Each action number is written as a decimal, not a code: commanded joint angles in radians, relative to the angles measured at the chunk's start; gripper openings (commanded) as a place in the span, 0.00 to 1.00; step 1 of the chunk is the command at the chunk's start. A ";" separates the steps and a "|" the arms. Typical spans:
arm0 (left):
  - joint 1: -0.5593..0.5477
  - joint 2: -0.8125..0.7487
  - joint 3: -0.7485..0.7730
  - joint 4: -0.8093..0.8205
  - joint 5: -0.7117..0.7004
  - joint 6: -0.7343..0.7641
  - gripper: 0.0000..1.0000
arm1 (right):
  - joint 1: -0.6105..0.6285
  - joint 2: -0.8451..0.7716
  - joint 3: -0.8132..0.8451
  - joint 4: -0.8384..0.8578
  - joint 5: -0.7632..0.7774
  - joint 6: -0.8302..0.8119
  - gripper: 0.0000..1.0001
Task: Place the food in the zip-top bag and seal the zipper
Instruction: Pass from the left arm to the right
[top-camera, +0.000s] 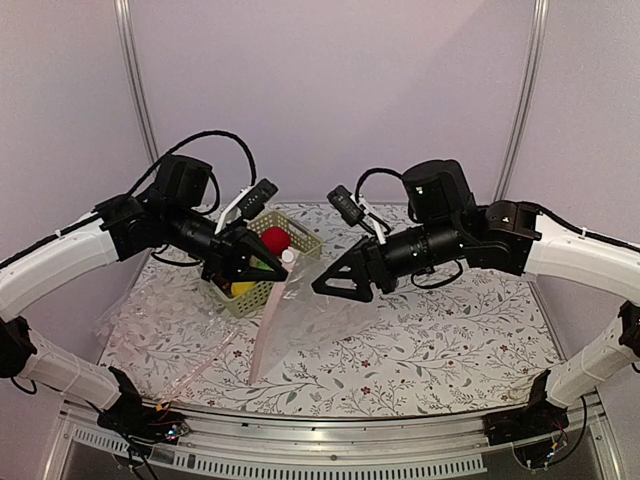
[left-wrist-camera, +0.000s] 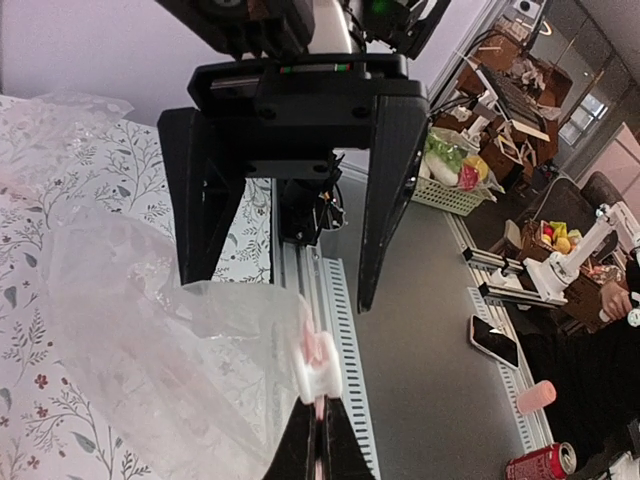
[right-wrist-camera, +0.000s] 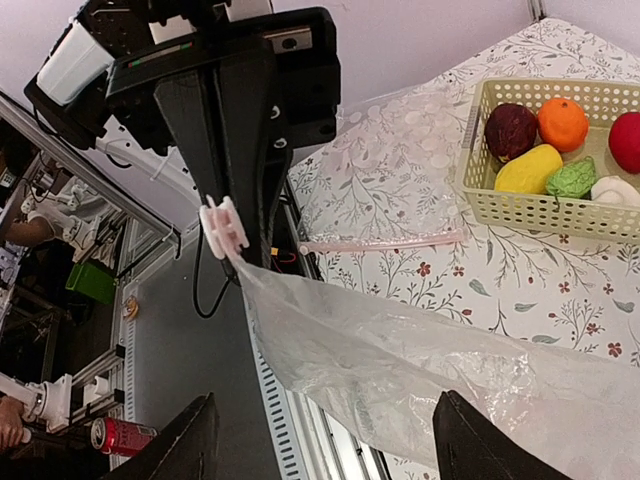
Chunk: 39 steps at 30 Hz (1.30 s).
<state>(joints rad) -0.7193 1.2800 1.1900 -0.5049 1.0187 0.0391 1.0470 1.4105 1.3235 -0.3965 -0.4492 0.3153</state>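
My left gripper (left-wrist-camera: 320, 430) is shut on the pink zipper (left-wrist-camera: 311, 340) just under its white slider (left-wrist-camera: 318, 368). It holds the zip-top bag (top-camera: 300, 320) up by that corner, and the bag drapes down to the table. The right gripper (right-wrist-camera: 325, 400) faces it, open, its fingers (left-wrist-camera: 388, 200) standing apart with nothing between them, close to the hanging bag (right-wrist-camera: 400, 350). All the food lies in the green basket (right-wrist-camera: 520, 212): maroon (right-wrist-camera: 511, 130), orange (right-wrist-camera: 562, 122), yellow (right-wrist-camera: 528, 170), green (right-wrist-camera: 570, 180), white (right-wrist-camera: 612, 190) and the red ball (top-camera: 275, 240).
The basket (top-camera: 300, 240) stands at the back left of the floral tablecloth, right behind the left gripper (top-camera: 280, 268). More clear plastic (top-camera: 140, 315) with a pink strip (right-wrist-camera: 380, 242) lies flat on the table's left. A metal rail (top-camera: 330, 440) runs along the table's near edge.
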 joint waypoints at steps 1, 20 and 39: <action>0.009 0.003 -0.005 0.027 0.060 -0.012 0.00 | 0.005 0.032 0.058 -0.015 0.005 -0.053 0.74; 0.004 0.015 -0.003 0.005 0.066 -0.008 0.00 | -0.017 0.079 0.196 -0.141 -0.136 -0.141 0.75; -0.002 0.036 0.005 -0.010 0.076 -0.010 0.00 | -0.009 0.137 0.203 -0.082 -0.210 -0.103 0.15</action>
<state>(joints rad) -0.7197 1.3056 1.1900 -0.4946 1.0927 0.0257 1.0340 1.5295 1.5028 -0.5034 -0.6315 0.1989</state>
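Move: The zip slider at the bag's mouth corner lies about 5 cm to the right hand's left, some 2 cm back and 1 cm above; the bag hangs from there under the open right fingers. The food basket is roughly 20 cm ahead of the right hand, 16 cm left and 27 cm below; a second bag lies flat about 31 cm left, level with it, 30 cm down. From the left hand, which pinches the zip end, the slider is 2 cm to the right. The bag's zip edge, still pinched and held nearly still by the left hand, is what the right hand closes around: it first rises some 4.5 cm, then sinks about 3 cm while working 2 cm left and a little back towards the slider, turning about 10 degrees counter-clockwise. Its open fingers straddle the edge just right of the slider and close most of the way late on. ##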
